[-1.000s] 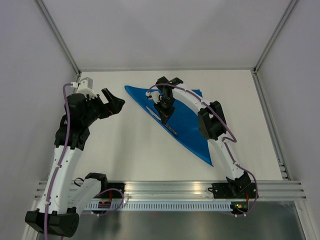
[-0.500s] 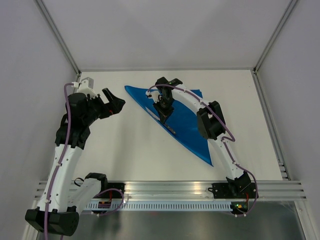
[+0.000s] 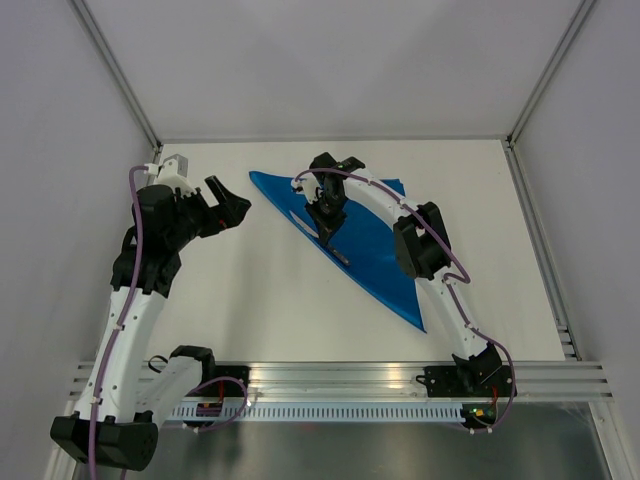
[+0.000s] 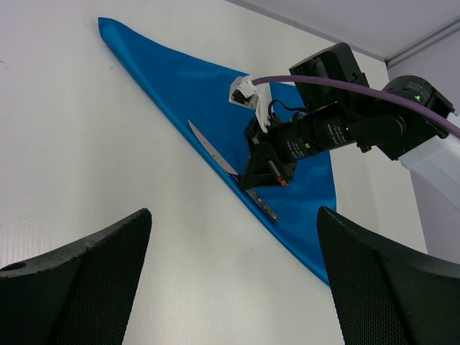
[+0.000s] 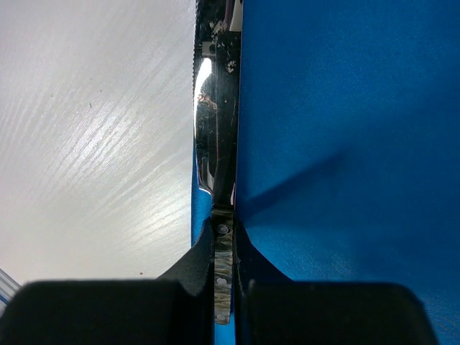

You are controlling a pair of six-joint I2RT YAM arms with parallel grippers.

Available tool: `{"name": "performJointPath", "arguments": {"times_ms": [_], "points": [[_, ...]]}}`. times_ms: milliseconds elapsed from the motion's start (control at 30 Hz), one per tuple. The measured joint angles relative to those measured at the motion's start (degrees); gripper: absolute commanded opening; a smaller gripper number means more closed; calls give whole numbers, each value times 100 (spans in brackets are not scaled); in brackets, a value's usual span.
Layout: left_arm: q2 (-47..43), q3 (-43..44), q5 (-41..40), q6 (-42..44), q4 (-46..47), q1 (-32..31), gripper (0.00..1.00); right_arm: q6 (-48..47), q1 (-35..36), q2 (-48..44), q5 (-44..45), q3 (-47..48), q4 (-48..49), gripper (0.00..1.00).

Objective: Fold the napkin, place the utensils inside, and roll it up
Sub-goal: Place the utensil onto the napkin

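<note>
The napkin (image 3: 378, 255) is a bright-blue cloth folded into a triangle on the white table, also seen in the left wrist view (image 4: 180, 86) and filling the right half of the right wrist view (image 5: 345, 144). A knife (image 4: 213, 150) with a silver blade (image 5: 214, 136) and dark handle runs along the napkin's long left edge. My right gripper (image 3: 328, 228) is shut on the knife's handle (image 5: 223, 259). My left gripper (image 3: 232, 205) is open and holds nothing, left of the napkin and apart from it; its black fingers (image 4: 79, 280) frame bare table.
The white table (image 3: 250, 290) is bounded by grey walls at the back and sides. A metal rail (image 3: 340, 378) with both arm bases runs along the near edge. The right arm (image 3: 420, 240) arches over the napkin's middle.
My right gripper has shifted the knife slightly up and left along the napkin's edge. The left arm has barely moved.
</note>
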Motion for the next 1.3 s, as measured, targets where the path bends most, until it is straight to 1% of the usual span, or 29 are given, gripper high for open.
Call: {"name": "performJointPath", "arguments": {"times_ms": [400, 467, 500, 533, 600, 633, 733, 800, 1033, 1167, 1233, 1300], "points": [[46, 0, 0, 0, 2, 0, 100, 44, -2, 0, 26, -46, 79, 1], [46, 0, 0, 0, 2, 0, 100, 57, -2, 0, 28, -57, 87, 6], [46, 0, 0, 2, 2, 0, 100, 59, -2, 0, 31, -66, 98, 10], [46, 0, 0, 2, 2, 0, 100, 61, -2, 0, 33, -81, 114, 18], [46, 0, 0, 2, 2, 0, 100, 81, -2, 0, 39, -116, 144, 25], [46, 0, 0, 2, 2, 0, 100, 90, -2, 0, 42, -125, 160, 30], [46, 0, 0, 0, 2, 0, 100, 116, -2, -2, -7, -127, 175, 37], [46, 0, 0, 2, 2, 0, 100, 133, -2, -13, -17, -127, 177, 40], [46, 0, 13, 4, 9, 0, 100, 160, 2, -68, -31, -173, 219, 42], [48, -46, 122, 7, 190, -17, 100, 212, -50, -361, -4, -483, 374, 42], [50, -127, 120, 22, 358, -190, 99, 267, -153, -723, -13, -791, 490, 42], [74, -201, 46, 105, 527, -588, 96, 328, -345, -1224, -15, -1180, 669, 43]]}}
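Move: The knife is still pinched in the right fingers just behind its mid-length. Its middle is about 1 cm forward and 1 cm left of that hand, at fingertip height, and it lies along the napkin's diagonal fold with the blade forward-left. From the right hand, the folded napkin's middle is some 4 cm forward and 8 cm right, about 1 cm below. From the left hand, the knife is about 9 cm forward, 16 cm right and 27 cm below. The right hand stays low over the napkin, settling about half a centimetre, and spreads its closed fingers to a bit under half open, letting go of the knife's handle just inside the fold; it then lifts nearly straight up by about 4 cm, drifting some 2 cm to the right, over the napkin and clear of the knife. Only at the very end does the left hand, still wide open and high up, start to the right by about 2 cm. ##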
